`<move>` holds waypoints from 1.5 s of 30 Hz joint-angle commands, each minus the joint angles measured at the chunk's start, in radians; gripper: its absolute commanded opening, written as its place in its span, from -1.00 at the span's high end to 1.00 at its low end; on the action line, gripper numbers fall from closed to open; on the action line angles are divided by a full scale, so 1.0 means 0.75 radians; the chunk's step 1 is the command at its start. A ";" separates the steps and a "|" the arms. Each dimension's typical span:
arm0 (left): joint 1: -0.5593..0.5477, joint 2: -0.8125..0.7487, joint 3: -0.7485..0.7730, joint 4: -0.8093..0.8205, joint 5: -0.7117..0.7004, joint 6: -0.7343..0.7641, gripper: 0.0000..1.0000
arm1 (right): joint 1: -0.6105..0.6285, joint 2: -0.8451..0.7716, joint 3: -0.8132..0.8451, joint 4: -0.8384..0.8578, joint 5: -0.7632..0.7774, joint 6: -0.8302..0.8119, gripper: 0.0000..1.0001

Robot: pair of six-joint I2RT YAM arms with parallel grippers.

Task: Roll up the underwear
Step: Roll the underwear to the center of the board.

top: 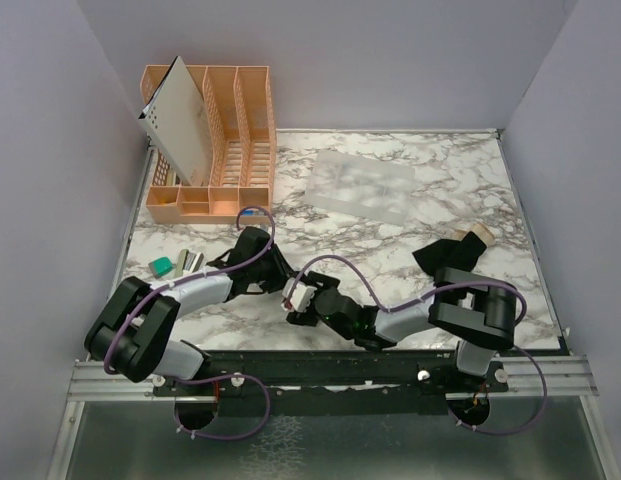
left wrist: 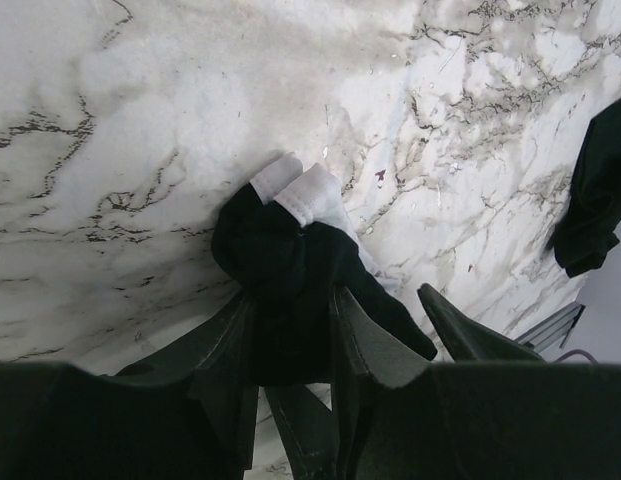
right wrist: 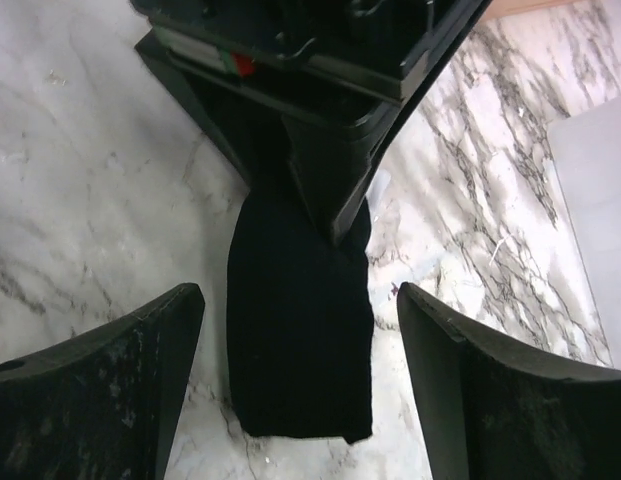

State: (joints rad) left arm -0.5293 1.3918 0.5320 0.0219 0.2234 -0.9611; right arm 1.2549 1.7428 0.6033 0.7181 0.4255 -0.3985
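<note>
One black underwear [left wrist: 280,250] with a white band [left wrist: 300,190] lies bunched on the marble table [top: 390,250] near the front middle. My left gripper [left wrist: 295,310] is shut on it, and it shows in the top view [top: 273,268]. The free end of the cloth [right wrist: 300,340] lies flat between the fingers of my right gripper [right wrist: 300,310], which is open and low over the table, facing the left gripper [right wrist: 320,120]. The right gripper sits just in front of it in the top view [top: 302,300]. A second black underwear [top: 445,255] with a tan band [top: 477,236] lies at the right.
A peach rack [top: 230,140] holding a grey perforated panel [top: 180,115] stands at the back left. A translucent sheet [top: 360,185] lies at the back middle. A green block [top: 162,265] and small metal pieces [top: 190,262] lie at the left. Walls close in three sides.
</note>
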 commanded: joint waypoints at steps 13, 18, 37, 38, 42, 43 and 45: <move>0.029 0.014 0.001 -0.166 0.031 0.053 0.33 | 0.009 0.141 -0.074 -0.021 0.157 0.301 0.27; 0.038 -0.005 -0.006 -0.163 0.029 0.051 0.25 | 0.008 0.115 -0.063 -0.057 0.076 0.371 0.66; 0.072 -0.187 -0.045 -0.129 0.035 0.058 -0.46 | -0.122 0.047 -0.151 0.106 -0.431 0.989 0.71; 0.072 -0.199 -0.051 -0.127 0.028 0.057 -0.47 | -0.140 0.046 -0.161 0.118 -0.448 1.016 0.70; 0.074 -0.213 -0.077 -0.100 0.028 0.060 -0.51 | -0.211 0.049 -0.199 0.181 -0.544 1.126 0.69; 0.074 -0.213 -0.080 -0.095 0.032 0.058 -0.52 | -0.228 0.053 -0.205 0.190 -0.549 1.156 0.68; 0.074 -0.215 -0.092 -0.077 0.038 0.052 -0.52 | -0.253 0.068 -0.206 0.188 -0.557 1.206 0.69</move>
State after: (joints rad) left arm -0.4789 1.2461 0.4896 -0.0544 0.2596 -0.9287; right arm 1.0954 1.7599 0.4885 0.9245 0.1089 0.3786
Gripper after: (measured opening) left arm 0.758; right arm 0.406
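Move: The rolled underwear lies as a short strip on the table, one end still between the left fingers; its middle is some 2 cm back and 3 cm right of the left hand, about 1 cm below. The open right fingers already straddle the other part, the strip's middle roughly 2 cm straight beneath them. From the right hand, the clear sheet lies about 25 cm ahead and 14 cm right, the spare black cloth 8 cm ahead and 34 cm right. The underwear's near-right end is taken by the right hand, which sinks about 2 cm, edges right, pinches it, then rolls some 50 degrees about its own fingers, clockwise seen from behind the hand, keeping its grip. Once the right has closed, the left fingers open wide and let go, that hand easing left and up a couple of centimetres. ##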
